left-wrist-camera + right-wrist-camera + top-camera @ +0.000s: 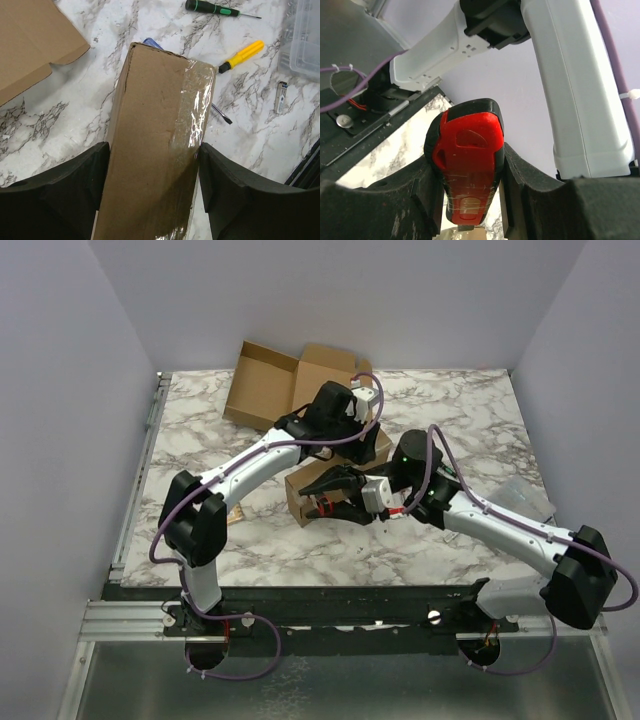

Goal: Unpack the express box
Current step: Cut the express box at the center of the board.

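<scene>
The express box (pixel 155 145) is a long brown carton sealed with clear tape, lying mid-table (pixel 300 498). My left gripper (pixel 154 165) straddles it from above. Both black fingers (pixel 75 185) press against its long sides, so the gripper is shut on the box. My right gripper (pixel 470 200) is shut on a red and black utility knife (pixel 467 165). It holds the knife high above the box's near end (pixel 322 505), blade end pointing down at the taped cardboard. In the top view the left gripper's fingers are hidden under its wrist (pixel 345 410).
An opened, flattened cardboard box (pixel 275 380) lies at the back left. Right of the express box lie a green-handled screwdriver (pixel 215 9), a yellow-handled screwdriver (pixel 242 55), a small grey piece (pixel 281 96) and a clear plastic container (pixel 302 40). A blue item (pixel 152 44) peeks out behind the box.
</scene>
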You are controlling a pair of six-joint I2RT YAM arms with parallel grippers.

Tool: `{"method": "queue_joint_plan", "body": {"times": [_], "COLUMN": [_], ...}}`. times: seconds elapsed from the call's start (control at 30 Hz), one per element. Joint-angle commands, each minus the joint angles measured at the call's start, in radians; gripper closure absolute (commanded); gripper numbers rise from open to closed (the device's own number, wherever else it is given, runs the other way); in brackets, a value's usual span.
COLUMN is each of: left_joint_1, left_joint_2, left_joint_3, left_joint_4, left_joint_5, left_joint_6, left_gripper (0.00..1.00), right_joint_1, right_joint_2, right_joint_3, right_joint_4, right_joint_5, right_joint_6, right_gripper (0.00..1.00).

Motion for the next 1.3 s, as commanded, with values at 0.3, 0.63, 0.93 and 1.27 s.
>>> {"method": "queue_joint_plan", "body": {"times": [0.3,0.63,0.93,1.27], "left_joint_1": [-0.033,-0.073,-0.043,0.120], "left_joint_2": [-0.069,-0.088,-0.099,-0.269], "left_joint_3": [-0.048,-0.058,0.001,0.034], "left_joint_4": [-0.060,-0.092,-0.083,-0.011], "left_joint_5": [0.088,0.099,0.082,0.140], "left_joint_6": [0.135,0.177,0.031,-0.140], "left_gripper": [0.44,0.39,0.01,0.01], "right_joint_1": [0.003,0.003,0.002,0.002], "right_joint_2": [0.076,0.104,-0.154,-0.298], "right_joint_3": [0.122,0.110,-0.060,-0.034], "right_joint_4": [-0.142,-0.093,0.040,-0.202], "right_joint_5": [-0.119,-0.109,0.263,0.517], "right_joint_6": [-0.207,-0.188,0.305,0.653], "right_gripper": [1.00,1.00,1.00,0.99]}}
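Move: The express box, pinched near its right end by the left hand, has its middle about 5 cm back, 5 cm left and 7 cm below that hand. From the right hand, holding the red knife, the box's middle lies some 13 cm ahead, 4 cm right and 18 cm below. The blue screwdriver lies about 10 cm right and 2 cm back of the left hand, 17 cm down; the opened carton's lid is roughly 20 cm ahead, 7 cm left and equally low. The box, still gripped, is drawn back about 5 cm by the left hand, which turns some 10 degrees clockwise; the left fingers then open wide, let go and rise about 7 cm. Meanwhile the right hand keeps its grip on the red knife by the box's left end, edging only a centimetre or so, then lifts and shifts right along the box, roughly 5 cm each. ##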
